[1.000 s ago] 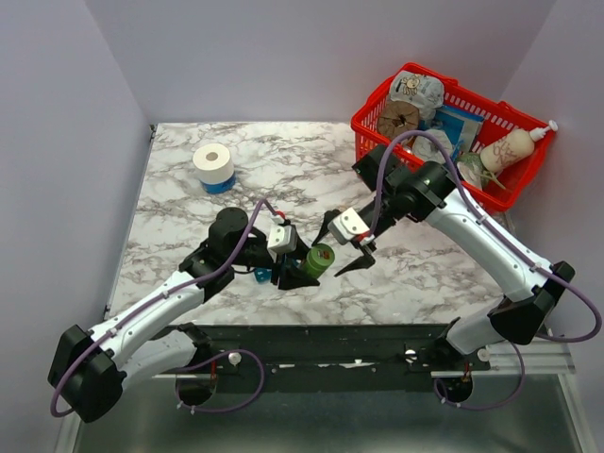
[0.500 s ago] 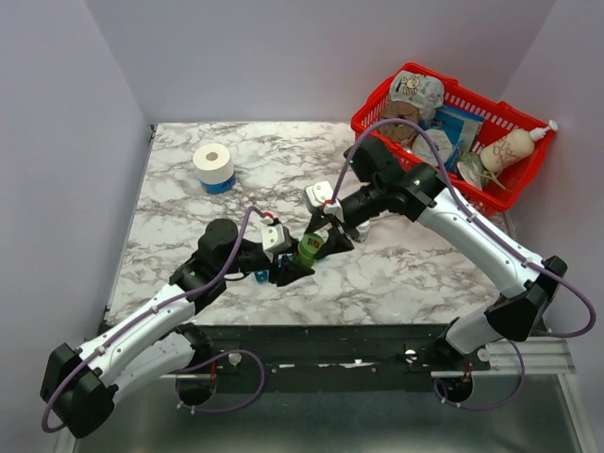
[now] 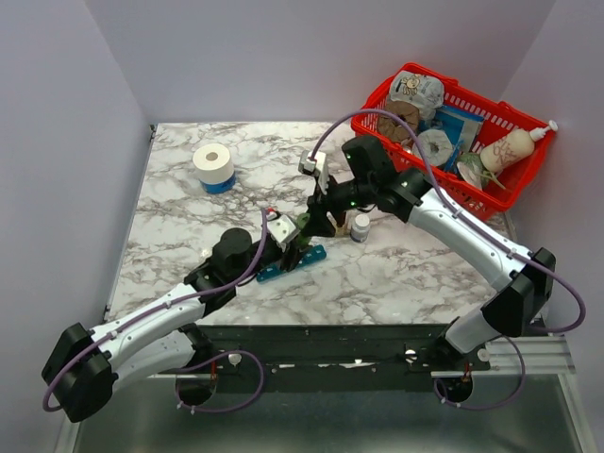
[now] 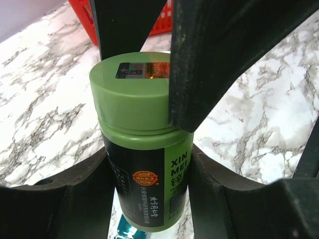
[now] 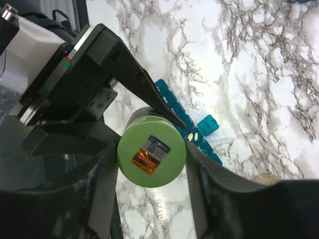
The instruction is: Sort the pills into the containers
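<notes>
A small green bottle (image 4: 144, 164) with a black label is held upright off the table, my left gripper (image 4: 147, 199) shut on its body. My right gripper (image 5: 151, 164) comes from above and is around its green cap (image 5: 151, 150), one finger on each side. In the top view both grippers meet at mid-table, left gripper (image 3: 298, 243), right gripper (image 3: 317, 223). The containers (image 3: 293, 261), a teal pill organiser (image 5: 169, 102), lie on the marble just under the bottle. One lid (image 5: 208, 124) stands open, with two pale pills (image 5: 192, 134) inside.
A small white bottle (image 3: 360, 226) stands just right of the grippers. At the back right is a red basket (image 3: 377, 104) full of goods, and a toilet roll (image 3: 213, 163) stands at the back left. Walls close the table on three sides.
My right gripper moved left over the bottle and put its fingers around its cap. The left arm carried the bottle down and toward the back, uncovering the teal organiser.
</notes>
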You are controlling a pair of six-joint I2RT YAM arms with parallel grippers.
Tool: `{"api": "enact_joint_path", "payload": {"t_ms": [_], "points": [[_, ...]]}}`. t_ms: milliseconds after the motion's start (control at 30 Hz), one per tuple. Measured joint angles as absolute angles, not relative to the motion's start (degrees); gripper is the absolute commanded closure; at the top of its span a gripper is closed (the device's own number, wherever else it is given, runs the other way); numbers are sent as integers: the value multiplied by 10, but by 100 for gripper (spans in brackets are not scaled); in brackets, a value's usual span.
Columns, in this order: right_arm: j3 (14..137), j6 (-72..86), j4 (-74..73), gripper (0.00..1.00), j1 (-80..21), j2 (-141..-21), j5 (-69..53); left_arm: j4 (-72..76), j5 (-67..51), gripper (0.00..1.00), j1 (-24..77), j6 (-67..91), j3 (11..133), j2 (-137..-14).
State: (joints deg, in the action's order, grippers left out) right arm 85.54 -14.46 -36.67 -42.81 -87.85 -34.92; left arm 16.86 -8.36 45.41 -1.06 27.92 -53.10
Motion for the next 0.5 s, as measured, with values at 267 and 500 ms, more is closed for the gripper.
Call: {"api": "enact_joint_path", "payload": {"t_ms": [267,500], "points": [[935,-289,-477,0,-407,-857,-433,252,-268,100,386,-13,271,-479],[928,-648,-641,0,-402,-795,-564,186,-477,100,352,-11,303,-526]]}}
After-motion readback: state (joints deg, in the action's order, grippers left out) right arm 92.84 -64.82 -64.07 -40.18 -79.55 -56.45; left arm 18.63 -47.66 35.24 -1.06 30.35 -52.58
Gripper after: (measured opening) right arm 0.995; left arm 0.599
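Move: The green bottle is already shared: its body sits in the left fingers, its middle within about 1 cm of that hand point. From the right fingers, shut on the cap, its middle lies some 3 cm left and 2 cm below, level fore-and-aft. The teal pill organizer lies about 4 cm back, 2 cm left and 16 cm below the left hand. From the right hand, the amber jar is 3 cm ahead, 8 cm right and 19 cm down, and the white bottle 2 cm ahead, 12 cm right. Right opens off the cap, swinging back, up and right; left, still gripping, draws back 5 cm, turning 30 degrees clockwise. ##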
